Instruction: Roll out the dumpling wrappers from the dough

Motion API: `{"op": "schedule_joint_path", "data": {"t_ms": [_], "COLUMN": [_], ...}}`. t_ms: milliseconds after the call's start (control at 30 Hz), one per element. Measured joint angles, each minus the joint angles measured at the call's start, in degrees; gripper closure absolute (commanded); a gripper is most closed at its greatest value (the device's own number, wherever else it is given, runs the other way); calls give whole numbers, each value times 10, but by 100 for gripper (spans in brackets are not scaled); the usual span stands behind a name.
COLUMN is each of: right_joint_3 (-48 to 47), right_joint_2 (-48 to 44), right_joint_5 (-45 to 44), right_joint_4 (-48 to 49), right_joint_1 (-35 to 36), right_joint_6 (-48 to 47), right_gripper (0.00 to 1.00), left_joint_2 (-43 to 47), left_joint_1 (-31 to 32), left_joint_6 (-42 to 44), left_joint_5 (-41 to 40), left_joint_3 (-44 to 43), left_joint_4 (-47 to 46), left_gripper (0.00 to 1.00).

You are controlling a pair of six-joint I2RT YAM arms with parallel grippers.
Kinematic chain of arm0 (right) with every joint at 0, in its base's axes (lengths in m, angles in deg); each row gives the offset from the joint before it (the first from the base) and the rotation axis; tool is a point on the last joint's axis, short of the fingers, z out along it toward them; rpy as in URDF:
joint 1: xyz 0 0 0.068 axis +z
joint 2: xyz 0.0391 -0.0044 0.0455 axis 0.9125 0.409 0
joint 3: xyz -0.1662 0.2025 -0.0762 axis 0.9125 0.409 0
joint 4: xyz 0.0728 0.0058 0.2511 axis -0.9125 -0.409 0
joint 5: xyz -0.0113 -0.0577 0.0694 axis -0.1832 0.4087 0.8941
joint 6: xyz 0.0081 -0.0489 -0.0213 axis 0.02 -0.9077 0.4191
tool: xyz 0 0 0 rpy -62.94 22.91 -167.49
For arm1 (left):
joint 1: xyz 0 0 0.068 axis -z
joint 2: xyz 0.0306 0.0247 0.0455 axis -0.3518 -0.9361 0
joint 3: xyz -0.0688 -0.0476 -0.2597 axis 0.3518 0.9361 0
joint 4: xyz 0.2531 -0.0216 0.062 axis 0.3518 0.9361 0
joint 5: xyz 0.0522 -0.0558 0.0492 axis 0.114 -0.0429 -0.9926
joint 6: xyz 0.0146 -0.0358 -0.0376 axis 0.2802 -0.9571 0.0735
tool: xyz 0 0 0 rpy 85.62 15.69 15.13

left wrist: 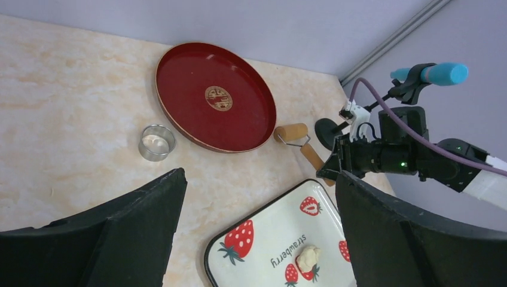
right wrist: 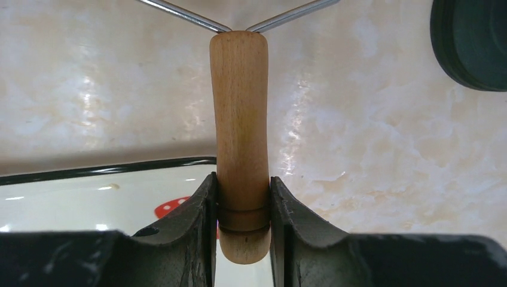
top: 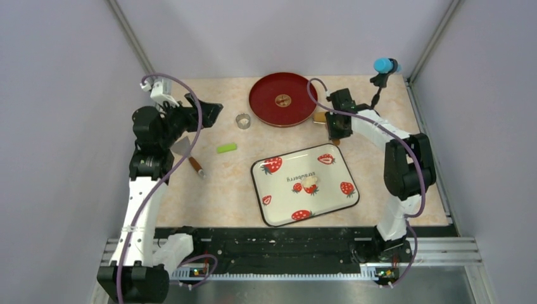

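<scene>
The dough [top: 309, 182] is a small pale lump lying on the strawberry tray [top: 285, 201], also seen in the left wrist view as dough [left wrist: 308, 257] on the tray [left wrist: 263, 266]. No dumpling wrappers are in view. The wooden roller [top: 320, 117] lies by the red plate, right of it. My right gripper [top: 334, 131] is shut on the roller's handle [right wrist: 239, 107], fingers [right wrist: 200, 206] pressed to both sides near its end. My left gripper [top: 206, 111] hovers at the far left, open and holding nothing [left wrist: 260, 179].
A red round plate [top: 266, 95] sits at the back centre, a small metal ring [top: 243, 120] to its left. A green piece [top: 226, 148] and a scraper [top: 183, 149] lie at the left. A blue-topped stand [top: 385, 65] rises at the back right corner.
</scene>
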Motion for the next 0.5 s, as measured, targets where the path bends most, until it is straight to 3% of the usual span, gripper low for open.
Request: {"op": "schedule_joint_path", "data": {"t_ms": [200,500], "right_joint_3": [-21,-40], "right_joint_2": [-21,-41], "right_joint_5": [17,30], "right_joint_4": [-16,-33], "right_joint_1": [16,45], "right_joint_6": [-11,-21], "right_gripper": [100,100], "left_joint_2": [63,38], "left_joint_1": [0,0], "left_joint_6": [2,58], "left_joint_5": [-20,-14], "left_joint_3": [103,102], "left_joint_4": [-96,-27], "left_gripper": [1,1]}}
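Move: The right hand holds the wooden roller by its handle end, already some 5 cm clear of the table. The dough it is meant for lies about 14 cm back and 7 cm left of that hand, 5 cm lower, near the middle of the strawberry tray; the red plate is roughly 14 cm ahead and 17 cm left, the stand's base 7 cm ahead and 11 cm right. From the empty left hand, the dough is some 30 cm right, 7 cm back and 33 cm below. Up and to the left in one steady sweep, about 5 cm up and 4 cm left, the right hand carries the roller along above the tray's far edge, keeping its grip on the handle and turning slightly counter-clockwise. The left hand, empty and wide open, sinks about 5 cm, gathering pace near the end. ##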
